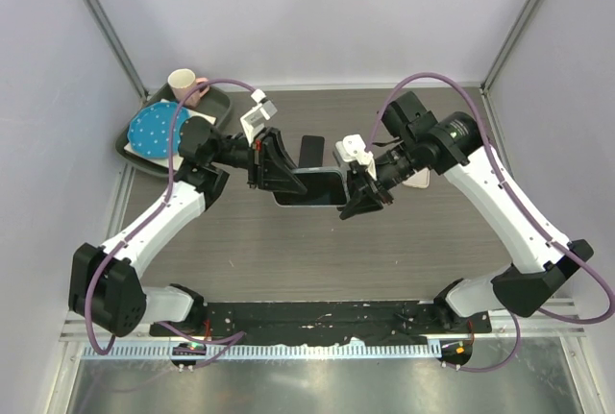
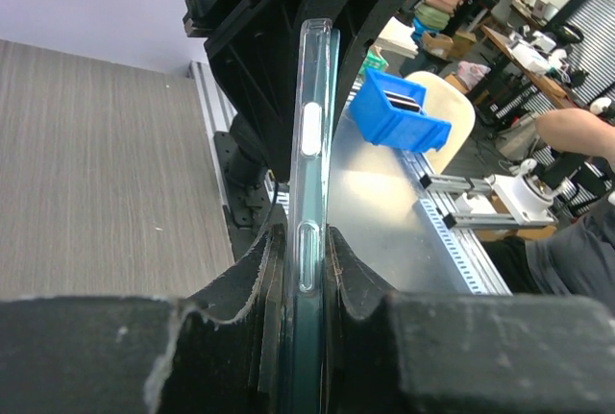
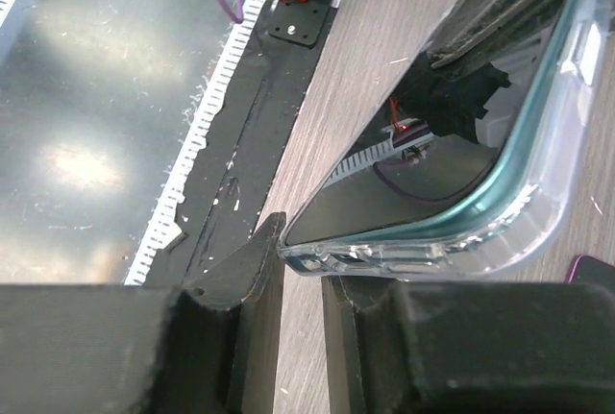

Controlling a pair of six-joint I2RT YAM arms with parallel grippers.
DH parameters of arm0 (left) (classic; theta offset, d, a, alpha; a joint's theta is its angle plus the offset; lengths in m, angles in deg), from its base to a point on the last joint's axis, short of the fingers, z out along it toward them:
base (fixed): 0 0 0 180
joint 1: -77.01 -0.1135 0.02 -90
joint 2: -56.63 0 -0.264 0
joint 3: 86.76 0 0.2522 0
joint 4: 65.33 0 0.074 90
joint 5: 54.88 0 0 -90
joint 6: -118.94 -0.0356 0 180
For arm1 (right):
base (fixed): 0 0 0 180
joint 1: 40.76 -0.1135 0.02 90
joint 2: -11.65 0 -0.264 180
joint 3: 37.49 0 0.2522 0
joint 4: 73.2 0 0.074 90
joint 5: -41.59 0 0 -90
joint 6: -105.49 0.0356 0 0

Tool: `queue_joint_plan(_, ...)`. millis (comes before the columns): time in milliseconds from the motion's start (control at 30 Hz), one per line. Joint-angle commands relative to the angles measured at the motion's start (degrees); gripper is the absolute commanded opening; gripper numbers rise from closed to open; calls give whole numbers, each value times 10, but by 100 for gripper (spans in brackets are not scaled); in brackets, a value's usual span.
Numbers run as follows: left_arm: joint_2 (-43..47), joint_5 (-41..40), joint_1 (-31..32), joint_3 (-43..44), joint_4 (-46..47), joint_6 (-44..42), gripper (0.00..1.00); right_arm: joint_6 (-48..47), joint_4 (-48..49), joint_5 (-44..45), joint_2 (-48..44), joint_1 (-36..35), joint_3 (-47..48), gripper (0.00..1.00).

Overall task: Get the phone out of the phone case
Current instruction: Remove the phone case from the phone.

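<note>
The phone [image 1: 309,186], dark with a teal rim, sits in a clear case and is held off the table at the centre between both grippers. My left gripper [image 1: 279,172] is shut on it. In the left wrist view the case [image 2: 312,126] runs edge-on between the fingers of the left gripper [image 2: 307,241]. My right gripper [image 1: 357,201] is at the phone's right end. In the right wrist view its fingers [image 3: 306,251] stand a narrow gap apart with the edge of the case between them. The left fingertip [image 3: 272,231] touches the corner of the case [image 3: 538,203], whose end edge lies across the right fingertip.
A dark tray [image 1: 219,102] at the back left holds a blue dotted plate [image 1: 154,128] and a pink cup [image 1: 183,81]. A flat black object [image 1: 310,152] lies just behind the phone. A pale flat item [image 1: 420,179] lies under the right arm.
</note>
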Motion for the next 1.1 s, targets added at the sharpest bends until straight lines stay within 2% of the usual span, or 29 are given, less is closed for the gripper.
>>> queue_joint_plan(0, -35, -48, 26, -16, -43, -2, 0, -71, 78, -123, 6, -49, 63, 1)
queue_joint_plan(167, -41, -50, 30, -12, -40, -1, 0, -90, 56, -120, 18, -69, 79, 1)
queue_joint_plan(300, -37, -54, 30, -15, -34, -1, 0, -12, 113, -76, 15, -70, 70, 3)
queue_joint_plan(333, -34, -57, 27, -15, -33, -1, 0, 25, 132, -42, 12, -69, 66, 14)
queue_joint_plan(467, -24, -71, 11, -20, -27, -5, 0, 110, 198, 28, -32, -56, 22, 36)
queue_joint_plan(533, -19, -76, 8, -20, -28, -10, 0, 167, 237, 55, -45, -52, 0, 40)
queue_joint_plan(567, -19, -76, 7, -18, -28, -11, 0, 175, 244, 80, -52, -51, -5, 41)
queue_joint_plan(733, -12, -81, 0, -16, -37, -22, 0, 226, 299, 97, -78, -35, -44, 43)
queue_joint_plan(833, -6, -77, -9, -14, -37, -25, 0, 317, 368, 108, -90, -11, -68, 47)
queue_joint_plan(900, 0, -77, -12, -14, -41, -31, 0, 405, 411, 75, -92, 30, -83, 48)
queue_joint_plan(967, 4, -78, -14, -14, -51, -44, 0, 478, 489, 36, -89, 66, -96, 50)
queue_joint_plan(1000, 6, -77, -17, -14, -52, -46, 0, 550, 516, -1, -89, 97, -114, 50)
queue_joint_plan(1067, 8, -78, -19, -14, -54, -50, 0, 644, 642, -13, -96, 118, -165, 51)
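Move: The right fingers already hold the phone case by its lower right corner. The case's middle lies about 6 cm to that hand's left, 3 cm ahead and 2 cm higher, and its upper right corner about 5 cm ahead and 4 cm up. Far below on the table, some 25 cm down, a black phone lies 24 cm ahead and 6 cm left, a pale phone 24 cm ahead and 21 cm right. From the left hand, the case's middle is 2 cm right. Still pinching the lower corner of the case, the right hand tugs back about 2 cm, then its fingers open and let go. It swings forward some 10 cm and finally rises, turning clockwise, to bring the open fingers around the case's upper right corner. The left hand keeps its grip on the case, going back slightly and then about 4 cm forward with a small counter-clockwise turn. ##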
